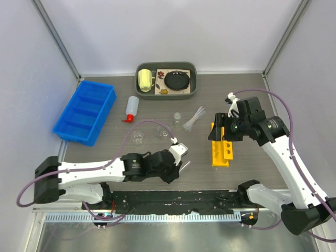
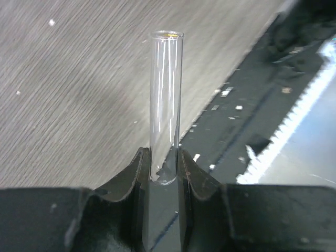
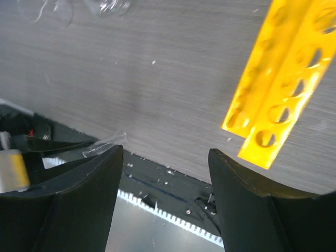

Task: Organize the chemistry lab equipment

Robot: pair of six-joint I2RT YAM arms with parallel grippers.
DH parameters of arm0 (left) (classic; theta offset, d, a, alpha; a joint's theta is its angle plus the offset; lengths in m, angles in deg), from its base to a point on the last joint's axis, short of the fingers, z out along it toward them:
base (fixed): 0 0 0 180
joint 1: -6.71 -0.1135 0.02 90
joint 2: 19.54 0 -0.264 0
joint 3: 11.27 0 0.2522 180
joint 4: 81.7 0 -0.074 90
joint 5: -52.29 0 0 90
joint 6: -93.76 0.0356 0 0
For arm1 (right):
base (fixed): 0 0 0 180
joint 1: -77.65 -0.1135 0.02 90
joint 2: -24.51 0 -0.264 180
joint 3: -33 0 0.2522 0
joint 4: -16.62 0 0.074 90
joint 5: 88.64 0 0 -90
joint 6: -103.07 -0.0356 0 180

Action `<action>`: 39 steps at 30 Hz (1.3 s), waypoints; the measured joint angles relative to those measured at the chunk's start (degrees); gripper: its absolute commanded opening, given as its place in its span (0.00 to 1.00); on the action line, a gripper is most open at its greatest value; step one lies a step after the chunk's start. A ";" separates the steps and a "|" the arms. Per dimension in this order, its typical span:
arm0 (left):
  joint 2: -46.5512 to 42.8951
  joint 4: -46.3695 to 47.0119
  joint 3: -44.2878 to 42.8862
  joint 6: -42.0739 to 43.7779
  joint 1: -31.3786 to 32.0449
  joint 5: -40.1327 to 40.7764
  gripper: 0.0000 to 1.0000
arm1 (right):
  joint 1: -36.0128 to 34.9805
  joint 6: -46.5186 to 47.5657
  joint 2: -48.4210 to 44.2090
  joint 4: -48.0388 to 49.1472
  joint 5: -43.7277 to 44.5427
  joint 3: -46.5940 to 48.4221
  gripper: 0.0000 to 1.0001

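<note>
My left gripper [image 1: 178, 168] is low over the table's near edge, shut on the rounded bottom end of a clear glass test tube [image 2: 165, 100], which points away from the jaws. My right gripper [image 3: 165, 157] is open with nothing between its fingers, and in the top view it [image 1: 221, 132] hovers over the far end of the yellow holed tube rack [image 1: 220, 149]. The rack [image 3: 278, 89] lies flat on the table. Small glass beakers [image 1: 138, 137] and a flask [image 1: 177, 118] stand mid-table. Thin tubes [image 1: 194, 119] lie beside them. The white red-capped squeeze bottle [image 1: 131, 107] lies to their left.
A blue compartment bin [image 1: 84, 111] sits at the left. A grey tray [image 1: 192, 86] at the back holds a yellow mug [image 1: 145, 80] and a black disc [image 1: 177, 80]. A black mat and toothed rail [image 1: 173, 216] run along the near edge.
</note>
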 measured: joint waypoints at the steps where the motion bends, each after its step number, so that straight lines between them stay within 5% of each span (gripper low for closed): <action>1: -2.23 0.15 -0.04 0.74 -0.20 -1.62 0.21 | -0.07 0.09 -0.63 0.35 -1.92 -1.11 0.71; 16: -18.45 9.44 7.06 5.03 -8.48 -24.81 0.22 | -6.23 -6.78 -6.99 10.16 -24.26 -15.69 0.68; 32: -17.20 19.96 9.99 3.41 -13.22 -33.75 0.22 | -13.57 -14.82 -5.92 20.46 -26.67 -17.59 0.56; 39: -17.20 21.53 10.60 3.32 -13.94 -34.29 0.22 | -14.03 -15.52 -5.92 20.70 -26.71 -17.59 0.38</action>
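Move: The left hand holds a test tube near its closed end. The tube's middle is about 3 cm ahead and 4 cm right of this hand, level with it, and the right gripper is some 11 cm ahead, 17 cm right and 13 cm up. From the right hand, the tube lies roughly 8 cm back, 13 cm left and 13 cm down. The yellow rack is 3 cm ahead and 2 cm right of the right hand, 19 cm below. Still pinching the test tube, the left hand lifts it about 9 cm and draws back slightly, swinging its fingers up towards level and rightward. The right hand comes left and back to meet the tube, some 14 cm in all, fingers turning to face left; then it holds there and narrows them around the tube's open end. ##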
